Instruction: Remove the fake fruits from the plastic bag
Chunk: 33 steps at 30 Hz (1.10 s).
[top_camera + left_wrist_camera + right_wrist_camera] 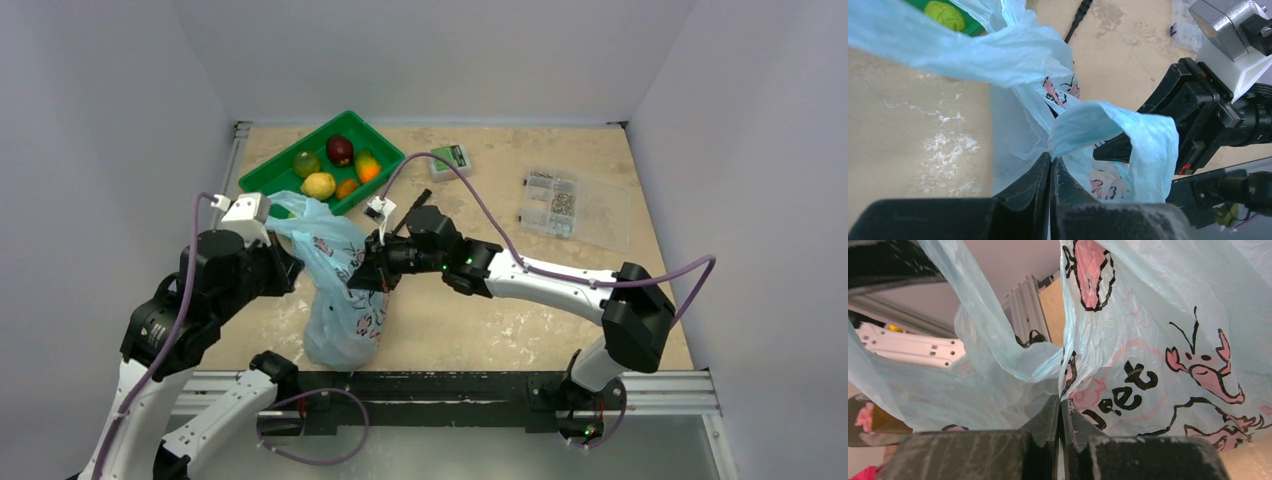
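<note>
The light-blue plastic bag (340,290) with pink-and-black cartoon prints stands upright at the near left of the table. My left gripper (293,263) is shut on its left rim; in the left wrist view the gripper (1052,159) pinches the thin film (1108,125). From the right, my right gripper (366,270) is shut on the opposite rim, and its wrist view shows the gripper (1059,399) clamped on the printed bag (1158,340). What the bag holds is hidden. Several fake fruits lie in the green tray (375,130): a lemon (318,185), a green one (306,163), a dark red one (340,150).
A clear compartment box (575,205) lies at the right. A small green-and-white box (452,158) sits near the back. A black cable end (415,198) lies beside the tray. An aluminium rail (450,390) runs along the near edge.
</note>
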{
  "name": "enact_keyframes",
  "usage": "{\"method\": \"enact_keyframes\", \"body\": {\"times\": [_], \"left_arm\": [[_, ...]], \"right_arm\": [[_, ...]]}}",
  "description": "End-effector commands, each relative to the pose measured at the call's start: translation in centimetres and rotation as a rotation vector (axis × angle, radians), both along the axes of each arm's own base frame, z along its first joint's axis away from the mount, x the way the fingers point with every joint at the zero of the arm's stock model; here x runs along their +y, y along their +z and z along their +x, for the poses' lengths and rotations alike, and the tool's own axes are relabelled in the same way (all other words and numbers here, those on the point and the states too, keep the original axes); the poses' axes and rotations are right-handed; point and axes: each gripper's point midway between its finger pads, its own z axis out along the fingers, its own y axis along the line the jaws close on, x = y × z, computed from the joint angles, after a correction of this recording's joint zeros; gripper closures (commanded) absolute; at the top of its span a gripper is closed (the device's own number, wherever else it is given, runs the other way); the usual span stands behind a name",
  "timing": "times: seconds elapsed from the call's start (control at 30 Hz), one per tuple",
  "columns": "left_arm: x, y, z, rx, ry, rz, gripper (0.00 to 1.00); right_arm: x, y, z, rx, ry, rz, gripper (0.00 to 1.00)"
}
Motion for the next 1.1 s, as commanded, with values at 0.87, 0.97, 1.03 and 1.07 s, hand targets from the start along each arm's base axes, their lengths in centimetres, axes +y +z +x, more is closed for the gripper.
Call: {"method": "enact_keyframes", "body": {"times": [0.87, 0.97, 1.03, 1.07], "left_arm": [[1.9, -0.2, -6.7, -0.049, -0.066, -0.067, 0.73], [1.6, 0.1, -7.4, -0.037, -0.085, -0.089, 0.17], [1.4, 0.3, -8.1, -0.017, -0.108, -0.103, 0.09], [1.1, 0.4, -8.4, -0.011, -0.124, -0.108, 0.07]], "right_arm": [[-1.5, 0.4, 2.8, -0.168, -0.075, -0.111, 1.00], [-1.3, 0.1, 3.0, -0.123, -0.105, -0.107, 1.00], [-1.2, 0.1, 2.8, -0.097, -0.113, -0.085, 1.00], [-1.2, 0.2, 2.7, -0.092, -0.118, -0.061, 1.00]]}}
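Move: The left fingers have one edge of the plastic bag pinched. The bag's fruit-filled bottom lies some 22 cm below them, about 4 cm to the right and 1 cm back. From the left hand the lime in the crate is roughly 31 cm ahead and 9 cm left, the green crate's middle 40 cm ahead and 5 cm left. From the right hand, pinching the bag too, its bottom is 16 cm below, 4 cm left, 2 cm back; the hammer is 30 cm ahead, 7 cm right. Keeping its pinch on the bag's edge, the left hand draws it back about 7 cm and slightly left, rising some 3 cm on the way and then sinking again, before its fingers spread wide and let go. The right hand keeps its shut grip on the bag while dipping about 3 cm, easing forward about 2 cm and tilting some 10 degrees. ##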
